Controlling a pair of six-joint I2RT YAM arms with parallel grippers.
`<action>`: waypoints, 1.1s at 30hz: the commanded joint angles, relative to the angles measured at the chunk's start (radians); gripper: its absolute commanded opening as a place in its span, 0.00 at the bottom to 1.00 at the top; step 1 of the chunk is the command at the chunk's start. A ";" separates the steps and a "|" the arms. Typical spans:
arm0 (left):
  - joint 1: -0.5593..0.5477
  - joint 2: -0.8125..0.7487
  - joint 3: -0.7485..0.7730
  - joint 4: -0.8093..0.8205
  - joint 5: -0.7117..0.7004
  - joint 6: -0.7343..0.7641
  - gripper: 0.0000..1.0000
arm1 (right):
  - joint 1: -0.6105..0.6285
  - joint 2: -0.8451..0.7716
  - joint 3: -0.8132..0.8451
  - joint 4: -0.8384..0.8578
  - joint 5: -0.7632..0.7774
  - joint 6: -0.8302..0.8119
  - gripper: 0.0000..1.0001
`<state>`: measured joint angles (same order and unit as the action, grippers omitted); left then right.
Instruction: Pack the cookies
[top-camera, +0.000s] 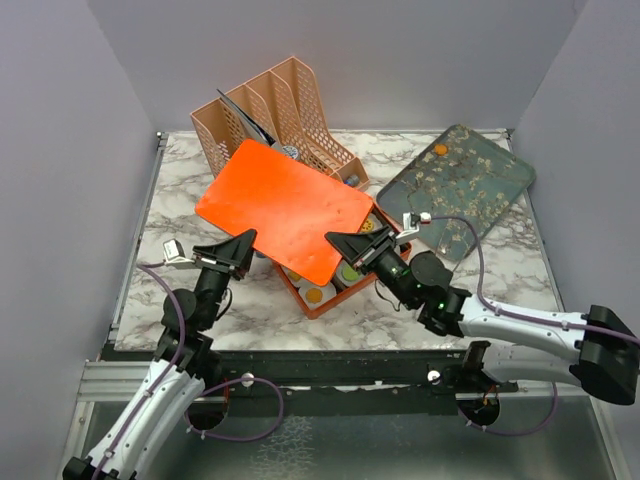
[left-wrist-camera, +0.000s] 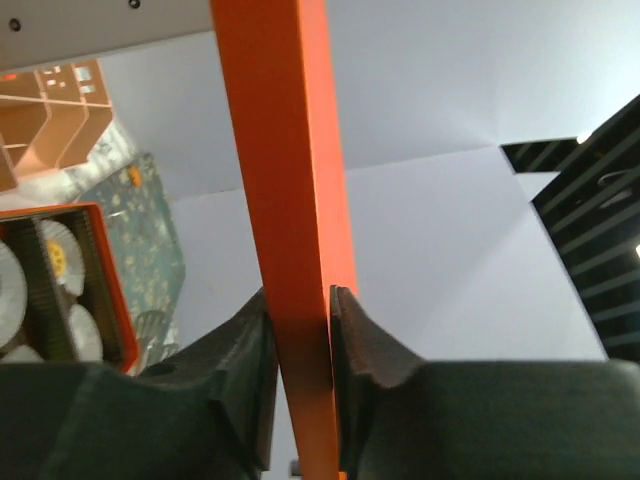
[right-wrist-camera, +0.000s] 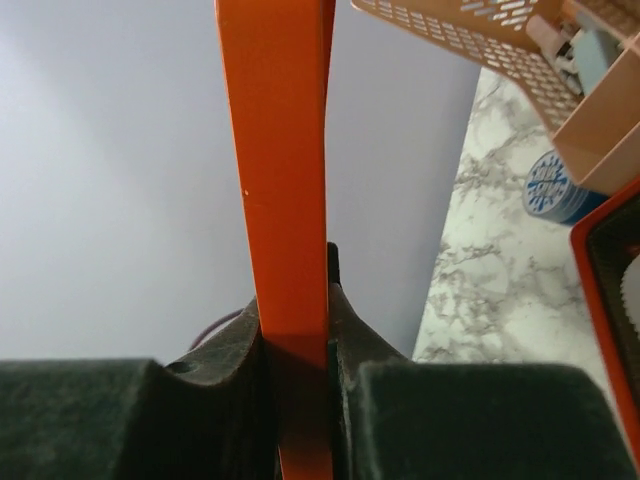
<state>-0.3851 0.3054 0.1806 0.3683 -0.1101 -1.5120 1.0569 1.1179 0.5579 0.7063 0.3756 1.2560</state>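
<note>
An orange lid (top-camera: 285, 208) hangs tilted over an orange box (top-camera: 330, 301) in the middle of the table. My left gripper (top-camera: 243, 243) is at its front edge, and the lid (left-wrist-camera: 285, 200) runs up between the jaws of that gripper (left-wrist-camera: 300, 310). My right gripper (top-camera: 340, 240) is shut on its right edge, pinching the lid (right-wrist-camera: 280, 150) at the right gripper (right-wrist-camera: 295, 300). Cookies show in the uncovered part of the box: an orange one (top-camera: 314, 295) and a green one (top-camera: 350, 272). Another orange cookie (top-camera: 440, 149) lies on the floral tray (top-camera: 470, 190). The lid hides most of the box.
A peach file rack (top-camera: 275, 115) stands at the back, just behind the lid. A blue-and-white tin (right-wrist-camera: 552, 187) sits on the marble beside the rack. White paper cups (left-wrist-camera: 15, 285) line the box. Grey walls close in the table on three sides.
</note>
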 joint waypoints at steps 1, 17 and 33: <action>-0.014 -0.045 -0.032 -0.072 -0.003 0.112 0.37 | -0.061 -0.082 0.055 -0.146 -0.037 -0.116 0.00; -0.052 -0.154 0.166 -0.562 -0.081 0.564 0.73 | -0.421 -0.176 0.310 -0.640 -0.517 -0.359 0.00; -0.066 -0.022 0.253 -0.710 0.083 0.646 0.74 | -0.740 0.075 0.511 -0.721 -1.290 -0.463 0.00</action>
<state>-0.4473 0.2157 0.3962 -0.2951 -0.1001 -0.8841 0.3367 1.1687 1.0412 -0.0391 -0.6445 0.8429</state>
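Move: Both my hands already grip the orange lid, whose middle lies roughly 7 cm right and 6 cm ahead of my left hand. The cookie box it belongs on is about 25 cm below. Its middle is some 19 cm right and 4 cm ahead of my left hand; from my right hand, it is about 3 cm right and 4 cm ahead. The gum jar stands on the table about 9 cm ahead of my left hand, 1 cm left, 25 cm down. My left fingers open and let go of the lid; that hand sinks about 6 cm, easing back a little and rolling some 40 degrees so its left side rises. My right hand keeps its pinch on the edge and draws the lid right and forward, about 12 cm in all, lifting slightly midway, then dipping again, rolling its left side down and turning counter-clockwise to bring the lid over the cookie box. ##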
